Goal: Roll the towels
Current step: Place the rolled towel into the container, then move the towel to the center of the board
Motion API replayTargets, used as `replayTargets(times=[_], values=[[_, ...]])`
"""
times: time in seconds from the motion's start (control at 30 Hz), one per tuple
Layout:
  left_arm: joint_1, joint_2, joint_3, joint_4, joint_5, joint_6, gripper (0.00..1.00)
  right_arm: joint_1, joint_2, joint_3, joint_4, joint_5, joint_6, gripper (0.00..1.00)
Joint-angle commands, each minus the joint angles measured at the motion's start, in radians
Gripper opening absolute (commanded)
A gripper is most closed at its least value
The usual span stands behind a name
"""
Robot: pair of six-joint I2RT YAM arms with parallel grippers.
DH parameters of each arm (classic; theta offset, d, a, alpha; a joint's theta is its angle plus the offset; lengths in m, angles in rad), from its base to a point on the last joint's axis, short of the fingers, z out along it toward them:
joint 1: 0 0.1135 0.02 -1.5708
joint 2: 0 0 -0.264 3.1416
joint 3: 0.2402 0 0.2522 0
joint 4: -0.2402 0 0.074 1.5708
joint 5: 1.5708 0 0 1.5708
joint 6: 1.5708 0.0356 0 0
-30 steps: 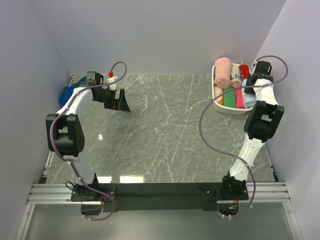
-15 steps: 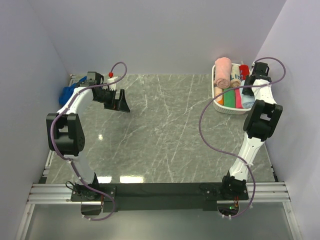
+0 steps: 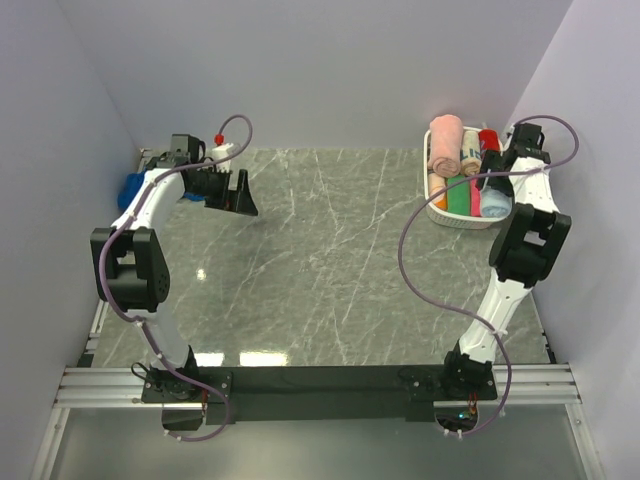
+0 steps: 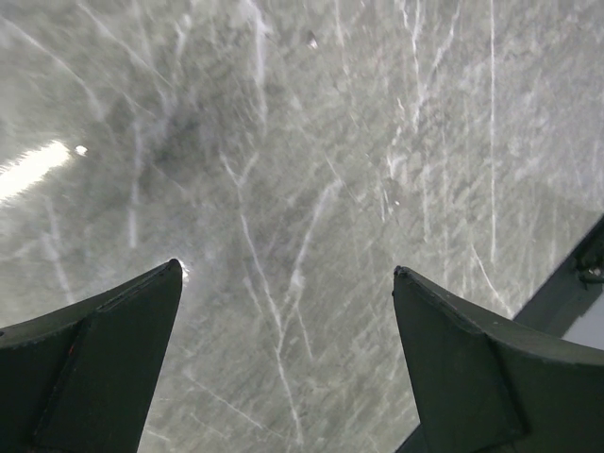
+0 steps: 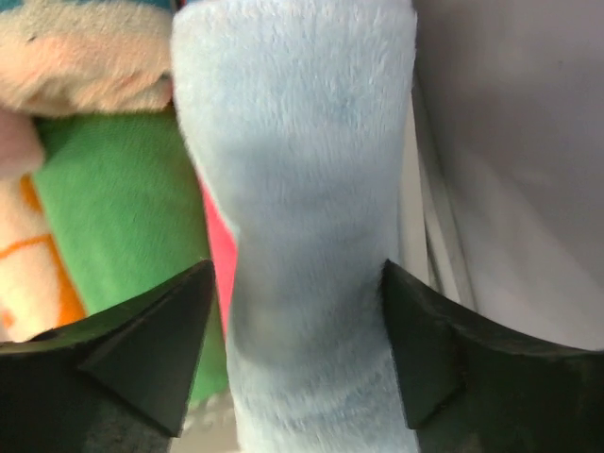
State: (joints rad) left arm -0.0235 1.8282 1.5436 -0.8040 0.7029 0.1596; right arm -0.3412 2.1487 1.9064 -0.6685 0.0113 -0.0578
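The pale sky blue towel (image 3: pixel 495 205) lies rolled in the white basket (image 3: pixel 436 213) at the far right. In the right wrist view it (image 5: pixel 302 170) runs between the fingertips of my right gripper (image 5: pixel 297 283). The jaws stand apart around it, with a sliver of red towel showing beside the left finger (image 5: pixel 142 349). My right gripper (image 3: pixel 497 172) hangs over the basket. The royal blue towel (image 3: pixel 130 187) lies bunched at the table's far left edge. My left gripper (image 3: pixel 238 195) is open and empty above the marble, right of that towel; it also shows in the left wrist view (image 4: pixel 288 274).
The basket also holds rolled pink (image 3: pixel 445 143), green (image 3: pixel 457 195), red (image 3: pixel 478 195) and orange-patterned towels. Green (image 5: pixel 104 189) and red cloth lie left of the pale roll, and the basket wall (image 5: pixel 510 142) is on its right. Grey walls close in on three sides.
My right gripper has drawn back toward the far end of the basket, leaving more of the pale blue roll showing. My left gripper has shifted slightly up and to the left.
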Motion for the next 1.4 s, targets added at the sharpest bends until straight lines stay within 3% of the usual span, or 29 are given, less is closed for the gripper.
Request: replayTargets(times=[0.0,0.03,0.07,0.27,0.37,0.43,0.63,0.73,0.8,0.83,0.93,1.03,1.2,1.37], values=[[-0.003,-0.018,0.062,0.017,-0.049,-0.009,0.99,-0.009,-0.114,-0.030,-0.075,-0.040,0.019,0.82],[-0.003,-0.023,0.067,0.025,-0.055,-0.015,0.99,-0.010,-0.127,-0.036,-0.072,-0.040,0.018,0.90],[-0.003,-0.029,0.069,0.034,-0.074,-0.020,0.99,-0.009,-0.148,-0.040,-0.074,-0.034,0.018,0.91],[0.020,-0.087,0.078,0.133,-0.108,-0.055,0.99,-0.009,-0.265,-0.095,-0.080,-0.048,-0.020,0.93],[0.101,-0.110,0.088,0.204,-0.068,-0.109,0.99,-0.005,-0.352,-0.185,-0.088,-0.086,-0.048,0.94],[0.141,-0.093,0.124,0.216,-0.135,-0.117,0.99,0.011,-0.407,-0.239,-0.071,-0.103,-0.080,0.94],[0.218,0.093,0.295,0.109,-0.236,0.018,0.99,0.149,-0.656,-0.405,0.023,-0.117,-0.184,0.96],[0.226,0.221,0.403,0.045,-0.266,0.092,0.99,0.284,-0.722,-0.472,0.070,-0.013,-0.255,0.97],[0.229,0.278,0.467,0.031,-0.305,0.106,0.95,0.336,-0.748,-0.515,0.098,0.073,-0.290,0.97],[0.227,0.327,0.483,0.028,-0.315,0.133,0.87,0.361,-0.769,-0.526,0.113,0.072,-0.298,0.97],[0.227,0.411,0.538,0.005,-0.307,0.176,0.72,0.403,-0.791,-0.532,0.115,0.010,-0.298,0.98],[0.220,0.482,0.569,-0.018,-0.299,0.213,0.63,0.409,-0.753,-0.498,0.086,-0.034,-0.240,0.98],[0.206,0.569,0.572,0.000,-0.315,0.216,0.64,0.412,-0.630,-0.399,-0.051,-0.144,-0.220,1.00],[0.185,0.625,0.569,0.012,-0.342,0.208,0.61,0.426,-0.573,-0.399,-0.043,-0.185,-0.194,1.00]])
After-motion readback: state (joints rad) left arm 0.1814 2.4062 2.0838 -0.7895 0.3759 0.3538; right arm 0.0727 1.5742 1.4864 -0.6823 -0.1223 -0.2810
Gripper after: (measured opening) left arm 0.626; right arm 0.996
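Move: The left hand's goal, the crumpled blue towel, lies about 17 cm ahead, 27 cm left and 14 cm below; its white tag is some 16 cm ahead and 15 cm left. The right hand is just over the light-blue rolled towel in the basket, its middle 2 cm ahead and 4 cm below. From that roll, the pink towel is 5 cm left, the green 12 cm left, the red 14 cm farther out. Right, opening, rises back-left from the basket; left, part-closing, reaches about 20 cm left-forward, then down towards blue towel. ##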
